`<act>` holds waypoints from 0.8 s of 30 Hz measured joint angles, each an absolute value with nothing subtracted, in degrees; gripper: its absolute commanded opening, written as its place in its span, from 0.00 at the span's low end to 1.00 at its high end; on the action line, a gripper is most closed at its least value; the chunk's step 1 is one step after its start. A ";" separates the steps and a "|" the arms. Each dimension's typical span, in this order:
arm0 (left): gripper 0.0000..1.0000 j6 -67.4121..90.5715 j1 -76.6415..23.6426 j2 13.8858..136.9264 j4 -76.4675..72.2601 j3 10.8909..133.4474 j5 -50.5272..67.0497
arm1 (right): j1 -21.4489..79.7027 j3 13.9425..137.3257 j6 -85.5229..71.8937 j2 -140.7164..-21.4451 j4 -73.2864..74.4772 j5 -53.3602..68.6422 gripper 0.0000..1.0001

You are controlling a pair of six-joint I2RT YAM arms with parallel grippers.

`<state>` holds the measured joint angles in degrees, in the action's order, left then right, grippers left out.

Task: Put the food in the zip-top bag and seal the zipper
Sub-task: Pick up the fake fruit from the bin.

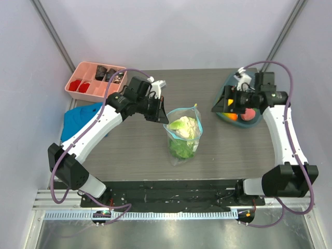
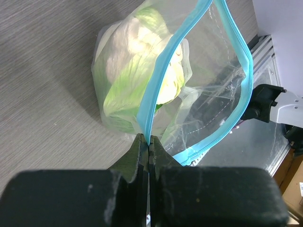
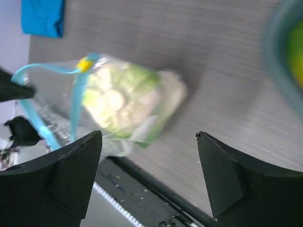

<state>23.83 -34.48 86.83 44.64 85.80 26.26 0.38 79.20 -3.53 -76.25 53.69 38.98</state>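
The clear zip-top bag lies mid-table with the white cauliflower inside it. My left gripper is shut on the light-blue zipper at the bag's mouth and holds that edge up; the mouth gapes open. The cauliflower shows through the plastic. My right gripper is open and empty at the left rim of the teal bowl, which holds an orange fruit and a red fruit. In the right wrist view the open gripper faces the bagged cauliflower.
A pink divided tray with dark brown and red pieces stands at the back left. A blue folded cloth lies at the left edge and also shows in the right wrist view. A yellow slider sits on the zipper.
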 measured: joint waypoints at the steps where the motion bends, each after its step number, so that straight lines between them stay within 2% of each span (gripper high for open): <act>1: 0.00 23.75 -34.48 86.83 44.64 85.80 26.33 | -2.22 80.09 -1.76 -77.19 54.13 39.09 0.88; 5: 0.00 23.55 -34.48 86.83 44.64 85.80 26.68 | -7.92 83.11 6.52 -82.91 55.37 35.38 0.87; 15: 0.00 23.62 -34.48 86.83 44.49 85.78 27.07 | -7.84 84.86 20.36 -101.58 51.18 23.05 0.86; 24: 0.00 23.62 -34.48 86.83 44.45 85.78 27.07 | -7.84 86.91 26.24 -109.54 46.46 19.90 0.87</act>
<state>23.62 -34.48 86.83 44.45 85.78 27.07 -7.84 86.91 26.24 -109.54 46.46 19.90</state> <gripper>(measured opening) 0.016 0.860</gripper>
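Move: The fake mango, green and orange, lies in the bin about 14 cm ahead of the right hand, 11 cm to its right and 22 cm below. The yellow fruit is some 7 cm beyond the mango; the red fruit lies level with it, about 10 cm farther right. From the left hand, still pinching the bag's rim, the mango is roughly 18 cm ahead, 31 cm right and 21 cm lower. Fingers staying open, the right hand dives some 17 cm, swinging right and forward towards the mango, tipping steeper. ##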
